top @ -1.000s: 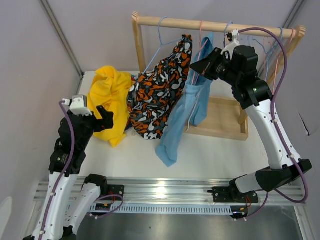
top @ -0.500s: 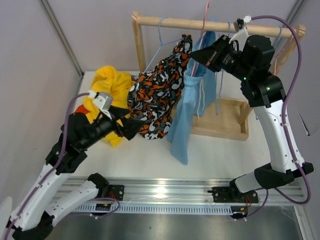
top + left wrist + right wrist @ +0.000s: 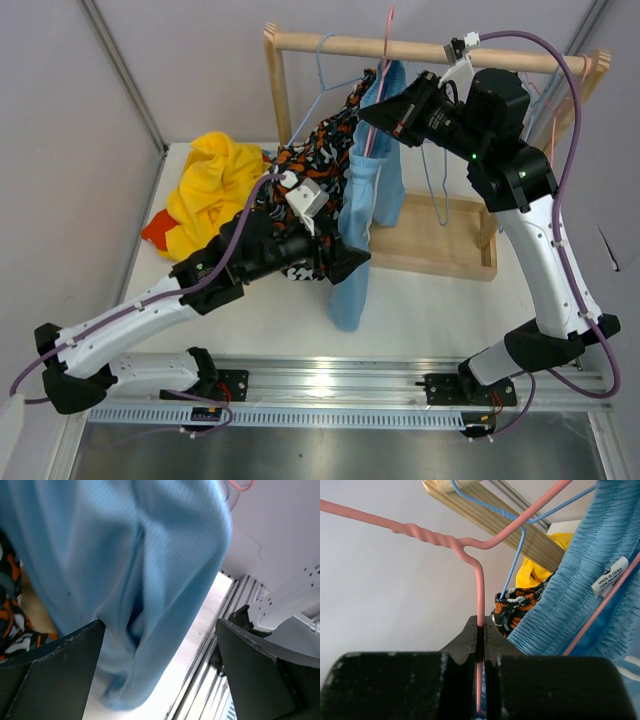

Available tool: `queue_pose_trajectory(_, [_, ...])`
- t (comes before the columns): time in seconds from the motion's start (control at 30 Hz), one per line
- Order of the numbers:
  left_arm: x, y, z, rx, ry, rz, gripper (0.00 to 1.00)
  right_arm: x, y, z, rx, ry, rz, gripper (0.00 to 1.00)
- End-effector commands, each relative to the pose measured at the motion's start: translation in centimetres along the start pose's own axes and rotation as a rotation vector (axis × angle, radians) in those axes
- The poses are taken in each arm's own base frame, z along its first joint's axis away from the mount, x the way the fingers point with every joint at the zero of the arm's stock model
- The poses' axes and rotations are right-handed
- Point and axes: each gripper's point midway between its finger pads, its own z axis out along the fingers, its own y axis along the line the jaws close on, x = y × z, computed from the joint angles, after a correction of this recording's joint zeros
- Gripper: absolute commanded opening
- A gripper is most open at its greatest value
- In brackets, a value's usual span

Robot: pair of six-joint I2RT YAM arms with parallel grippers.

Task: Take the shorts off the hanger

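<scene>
The light blue shorts (image 3: pixel 362 215) hang on a pink hanger (image 3: pixel 385 60) whose hook stands above the wooden rail (image 3: pixel 330 43). My right gripper (image 3: pixel 373 118) is shut on the pink hanger's neck (image 3: pixel 480 595), with the shorts' waistband (image 3: pixel 590 590) beside it. My left gripper (image 3: pixel 350 266) is open, and the hanging light blue shorts (image 3: pixel 125 555) sit between its fingers (image 3: pixel 50 675). The black-orange-white shorts (image 3: pixel 325 150) hang on a blue hanger (image 3: pixel 318 75). The yellow shorts (image 3: pixel 210 185) and red-orange shorts (image 3: pixel 157 228) lie on the table at the left. The dark blue cartoon pair is out of view.
The wooden rack's base tray (image 3: pixel 455 245) stands at the back right, with more empty wire hangers (image 3: pixel 437 190) on the rail. A metal rail (image 3: pixel 330 380) runs along the table's near edge. Grey walls close in behind and on both sides.
My left arm swung right from the yellow pile to the light blue shorts. My right gripper raised the pink hanger and carried it left along the rail.
</scene>
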Motion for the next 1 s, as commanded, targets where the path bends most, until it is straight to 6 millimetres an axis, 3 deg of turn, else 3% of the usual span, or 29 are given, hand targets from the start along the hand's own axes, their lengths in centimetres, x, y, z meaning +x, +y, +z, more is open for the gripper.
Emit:
queue_pose_trajectory(0.0, [-4.1, -1.5, 1.1, 0.010, -0.132, 0.015, 0.99, -2.8, 4.6, -2.6, -0.131, -0.121, -0.062, 0.00])
queue_pose_trajectory(0.07, [-3.5, -0.9, 2.0, -0.025, -0.121, 0.018, 0.92, -2.8, 4.8, -3.0, -0.135, -0.120, -0.063, 0.00])
queue_pose_trajectory(0.17, [-3.1, 0.3, 2.9, -0.102, -0.125, 0.023, 0.43, -2.6, 5.1, -3.6, -0.135, -0.116, -0.060, 0.00])
queue_pose_trajectory(0.2, [-2.9, 0.7, 3.6, -0.122, -0.121, 0.025, 0.18, -2.6, 5.0, -3.8, -0.132, -0.115, -0.056, 0.00])
queue_pose_trajectory(0.27, [-2.6, 1.4, 4.1, -0.157, -0.114, 0.024, 0.00, -2.4, 5.1, -4.2, -0.132, -0.115, -0.054, 0.00])
queue_pose_trajectory(0.43, [-1.1, 0.1, 3.9, -0.170, -0.096, 0.031, 0.00, -2.2, 4.1, -4.5, -0.111, -0.117, -0.050, 0.00])
queue_pose_trajectory(0.53, [1.4, -2.1, 2.6, -0.177, -0.074, 0.037, 0.00, -2.7, 3.4, -4.6, -0.100, -0.118, -0.040, 0.00])
queue_pose_trajectory(0.57, [3.6, -4.0, 2.2, -0.143, -0.041, 0.041, 0.00, -2.8, 3.1, -4.6, -0.098, -0.118, -0.039, 0.00])
queue_pose_trajectory(0.6, [4.0, -4.8, 1.5, -0.141, -0.053, 0.014, 0.00, -3.2, 3.0, -4.7, -0.096, -0.126, -0.039, 0.00])
queue_pose_trajectory(0.63, [6.9, -5.0, 1.3, -0.146, -0.017, 0.022, 0.00, -3.4, 3.0, -4.8, -0.098, -0.130, -0.040, 0.00])
queue_pose_trajectory(0.67, [8.4, -7.2, 0.5, -0.101, 0.001, 0.017, 0.00, -3.6, 3.1, -4.9, -0.100, -0.134, -0.041, 0.00])
queue_pose_trajectory(0.7, [10.8, -7.2, 0.2, -0.127, 0.028, 0.008, 0.00, -3.9, 2.9, -5.0, -0.099, -0.138, -0.039, 0.00])
queue_pose_trajectory(0.77, [12.6, -9.0, -0.5, -0.112, 0.055, -0.008, 0.00, -4.0, 2.8, -5.0, -0.099, -0.136, -0.038, 0.00])
queue_pose_trajectory(0.87, [14.0, -9.5, -0.4, -0.134, 0.079, 0.006, 0.00, -4.1, 2.4, -5.2, -0.091, -0.135, -0.030, 0.00])
queue_pose_trajectory(0.93, [13.9, -9.3, -0.1, -0.157, 0.076, 0.022, 0.00, -3.9, 2.6, -5.4, -0.098, -0.134, -0.021, 0.00])
queue_pose_trajectory(0.97, [12.8, -9.3, 0.1, -0.170, 0.058, 0.030, 0.00, -3.8, 2.7, -5.6, -0.105, -0.134, -0.016, 0.00])
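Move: The left hand's open fingers face the lower part of the hanging blue shorts, about 3 cm ahead, 4 cm to its right and 2 cm below. From the left hand, the pink hanger stands some 12 cm ahead, 4 cm right and 15 cm up, while the black-and-orange shorts hang roughly 13 cm ahead, 5 cm left and 6 cm lower. For the right hand, already gripping that hanger, the same lower part is about 10 cm back, 18 cm below and level sideways. The left hand eases some 4 cm right and forward into the hanging cloth while its fingers shut from wide open and pinch the blue shorts, then it reverses and draws them about 14 cm back and 9 cm down, away from the hanger, its fingers staying shut. The right hand keeps its pinch on the pink hanger below the twisted neck and gives way about 3 cm to the right, 2 cm back and slightly down, tipping a few degrees. ##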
